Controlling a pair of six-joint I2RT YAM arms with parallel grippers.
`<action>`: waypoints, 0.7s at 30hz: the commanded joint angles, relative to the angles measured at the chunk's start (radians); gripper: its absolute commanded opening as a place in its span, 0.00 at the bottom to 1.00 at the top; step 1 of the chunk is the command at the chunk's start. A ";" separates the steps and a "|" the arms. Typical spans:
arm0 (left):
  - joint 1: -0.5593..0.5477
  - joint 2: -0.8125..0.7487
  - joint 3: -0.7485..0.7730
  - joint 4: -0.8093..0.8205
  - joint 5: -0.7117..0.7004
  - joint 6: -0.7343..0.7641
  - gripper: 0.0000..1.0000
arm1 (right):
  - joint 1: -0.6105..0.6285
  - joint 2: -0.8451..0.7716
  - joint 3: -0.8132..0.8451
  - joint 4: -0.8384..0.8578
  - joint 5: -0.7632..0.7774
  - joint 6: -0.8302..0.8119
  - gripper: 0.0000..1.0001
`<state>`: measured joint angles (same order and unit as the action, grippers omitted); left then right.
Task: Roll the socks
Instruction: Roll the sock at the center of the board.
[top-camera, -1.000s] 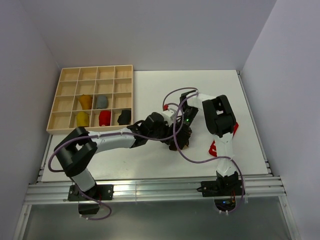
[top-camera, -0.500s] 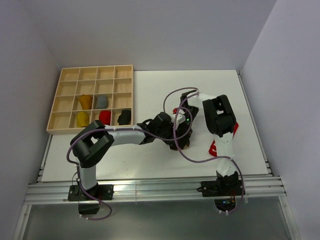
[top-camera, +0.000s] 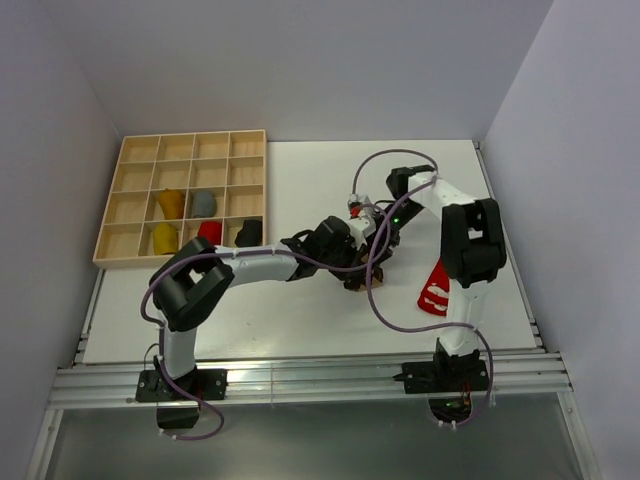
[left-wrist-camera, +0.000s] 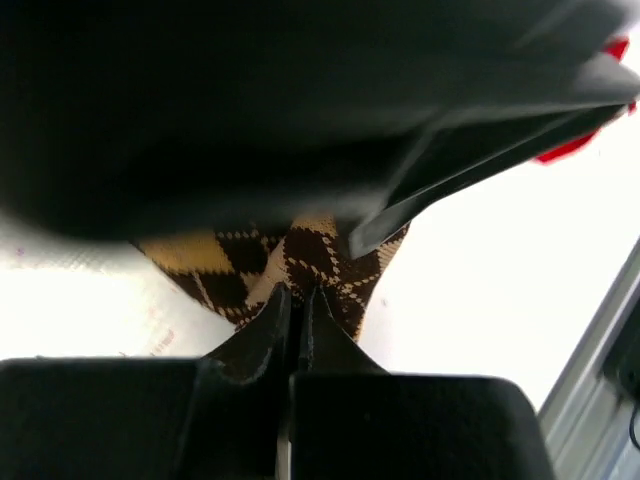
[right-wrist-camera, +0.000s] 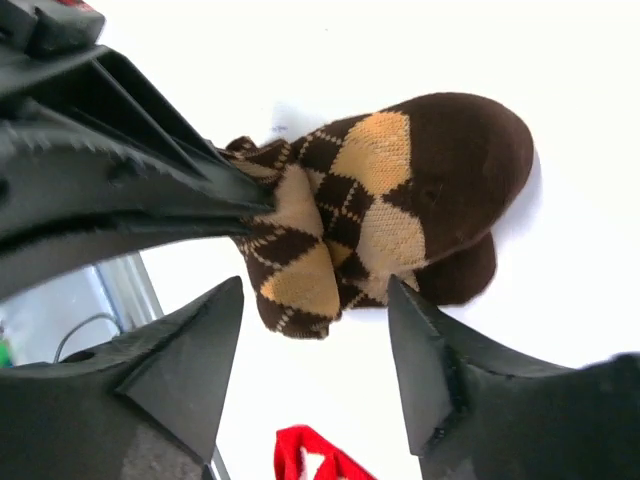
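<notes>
A brown-tan argyle sock (right-wrist-camera: 400, 190) lies partly rolled on the white table (top-camera: 300, 310), seen near the centre as the argyle sock (top-camera: 358, 283) in the top view. My left gripper (left-wrist-camera: 298, 295) is shut, its fingertips pinching the sock's cuff edge (right-wrist-camera: 245, 195). My right gripper (right-wrist-camera: 315, 290) stands open just off the sock, one finger to each side, touching nothing. A flat red sock with white marks (top-camera: 437, 290) lies to the right. In the wooden tray (top-camera: 125, 150) sit rolled bundles: mustard (top-camera: 170, 203), grey (top-camera: 203, 203), yellow (top-camera: 164, 237), red (top-camera: 209, 234) and black (top-camera: 248, 233).
The tray stands at the table's back left with many vacant cells. Both arms and their purple cables (top-camera: 375, 300) crowd the table's centre. Grey walls close in on both sides, and a metal rail (top-camera: 300, 375) runs along the near edge.
My left gripper has closed on the argyle sock's cuff. My right gripper has let go, opened wide and drawn back; its arm swung right, uncovering the red sock.
</notes>
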<state>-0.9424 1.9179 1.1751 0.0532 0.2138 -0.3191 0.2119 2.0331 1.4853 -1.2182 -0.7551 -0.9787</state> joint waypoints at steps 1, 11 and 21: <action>-0.006 0.053 0.020 -0.131 -0.042 -0.017 0.00 | -0.045 -0.099 -0.020 0.097 -0.067 0.058 0.68; 0.010 0.185 0.231 -0.324 -0.008 -0.083 0.00 | -0.276 -0.283 -0.166 0.249 -0.174 0.106 0.63; 0.093 0.274 0.353 -0.505 0.194 -0.101 0.00 | -0.371 -0.503 -0.420 0.420 -0.147 -0.013 0.63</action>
<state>-0.8684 2.1128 1.5047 -0.2417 0.3359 -0.4324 -0.1642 1.6058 1.1336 -0.8574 -0.8845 -0.9089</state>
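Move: The brown argyle sock is already pinched in the left fingers, its middle about 3 cm to their right and 1 cm ahead. From the open right hand, that middle lies roughly 3 cm back, 4 cm left and 4 cm below. The red sock lies some 22 cm right of the left hand and 1 cm ahead, which is about 16 cm right and 4 cm back of the right hand. The open right hand withdraws 9 cm right and up; the left drags its pinched sock 3 cm forward-right. ##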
